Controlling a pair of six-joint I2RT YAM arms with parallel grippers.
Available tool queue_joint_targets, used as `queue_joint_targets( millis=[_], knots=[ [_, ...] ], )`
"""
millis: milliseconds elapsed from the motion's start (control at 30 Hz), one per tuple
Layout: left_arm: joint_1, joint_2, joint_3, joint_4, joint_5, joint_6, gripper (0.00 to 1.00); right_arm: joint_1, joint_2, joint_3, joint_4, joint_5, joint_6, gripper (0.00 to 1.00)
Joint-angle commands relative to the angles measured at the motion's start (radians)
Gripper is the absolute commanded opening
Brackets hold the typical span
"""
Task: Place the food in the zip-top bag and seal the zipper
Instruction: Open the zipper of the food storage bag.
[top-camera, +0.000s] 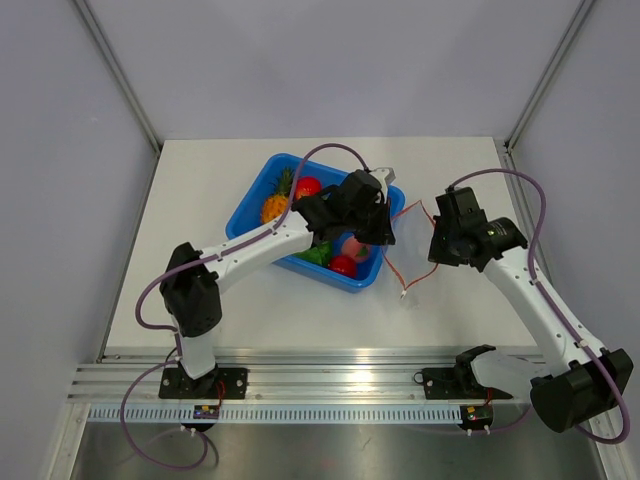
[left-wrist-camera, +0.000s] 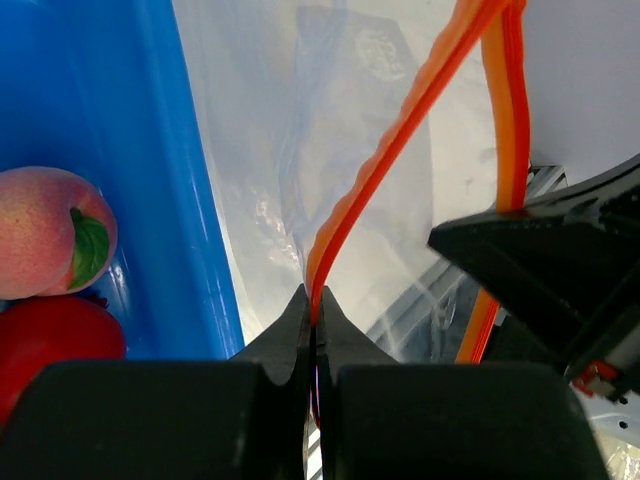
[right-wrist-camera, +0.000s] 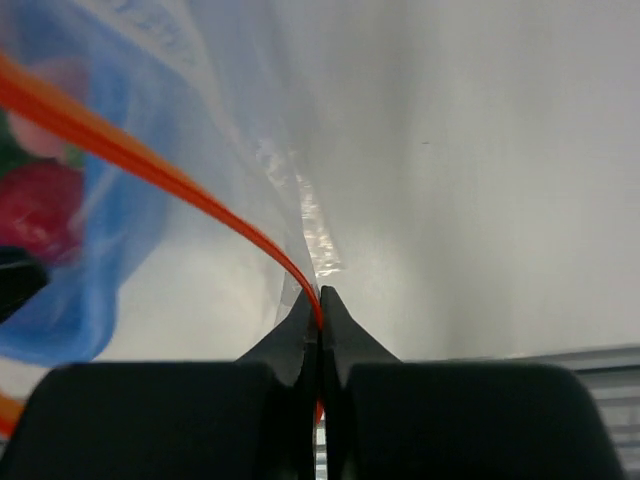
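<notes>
The clear zip-top bag (top-camera: 411, 238) hangs between my two grippers, just right of the blue tub (top-camera: 252, 205). My left gripper (top-camera: 386, 222) is shut on one orange-red zipper strip (left-wrist-camera: 400, 120). My right gripper (top-camera: 437, 242) is shut on the other strip (right-wrist-camera: 130, 150). The two strips stand apart, so the mouth is open. The food lies in the tub: a pineapple (top-camera: 275, 205), a red fruit (top-camera: 307, 187), a peach (left-wrist-camera: 45, 235), a second red fruit (top-camera: 343, 265) and a green cabbage (top-camera: 316, 253). I see no food inside the bag.
The left arm (top-camera: 270, 245) stretches across the tub. The tub's blue wall (left-wrist-camera: 170, 200) stands right beside the bag. Grey walls close the table at the back and sides, and a metal rail (top-camera: 330, 385) runs along the near edge.
</notes>
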Motion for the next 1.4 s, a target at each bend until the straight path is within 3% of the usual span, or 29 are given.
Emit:
queue_joint_targets(
  millis=[0,67,233,567,600,633,767,833,967,1067,1100,1367],
  knots=[
    [0.018,-0.002,0.066,-0.020,0.024,0.059,0.00,-0.008,0.002,0.045,-0.079,0.307,-0.068,0.00],
    [0.019,-0.004,0.066,-0.052,0.008,0.106,0.00,-0.023,0.008,0.086,-0.101,0.388,-0.091,0.00],
    [0.019,-0.001,0.047,-0.093,-0.006,0.168,0.00,-0.075,-0.017,0.160,-0.129,0.401,-0.138,0.00],
    [0.019,0.160,0.239,-0.067,0.079,0.202,0.00,-0.077,-0.021,0.169,-0.126,0.263,-0.131,0.00],
    [0.019,0.171,0.246,-0.055,0.091,0.208,0.02,-0.077,-0.018,0.163,-0.118,0.255,-0.122,0.00],
    [0.019,0.191,0.249,-0.028,0.118,0.211,0.19,-0.078,-0.003,0.157,-0.118,0.244,-0.116,0.00],
    [0.019,0.225,0.231,0.039,0.168,0.181,0.35,-0.078,0.049,0.155,-0.133,0.228,-0.097,0.00],
    [0.019,0.234,0.237,0.036,0.160,0.172,0.38,-0.078,0.057,0.143,-0.126,0.220,-0.096,0.00],
    [0.019,0.229,0.273,-0.033,0.056,0.187,0.49,-0.078,0.077,0.134,-0.121,0.237,-0.094,0.00],
    [0.019,0.208,0.292,-0.070,0.048,0.218,0.62,-0.077,0.092,0.128,-0.109,0.232,-0.097,0.00],
    [0.019,0.190,0.295,-0.076,0.054,0.224,0.74,-0.080,0.098,0.129,-0.104,0.228,-0.094,0.00],
    [0.019,0.102,0.228,-0.031,0.116,0.160,0.78,-0.078,0.163,0.157,-0.081,0.231,-0.088,0.00]
  ],
)
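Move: Each hand still pinches one orange zipper rim of the bag. The bag's open mouth centres about 5 cm right of the left hand, 3 cm back and 2 cm lower; a peach lies some 7 cm to that hand's left, 3 cm back, 13 cm below. From the right hand, the mouth is about 6 cm left, 2 cm ahead and slightly lower, the zipper's near end 8 cm left and 9 cm back. Right hand pulls its held rim about 6 cm right; left follows some 3 cm, opening wide off its rim. ##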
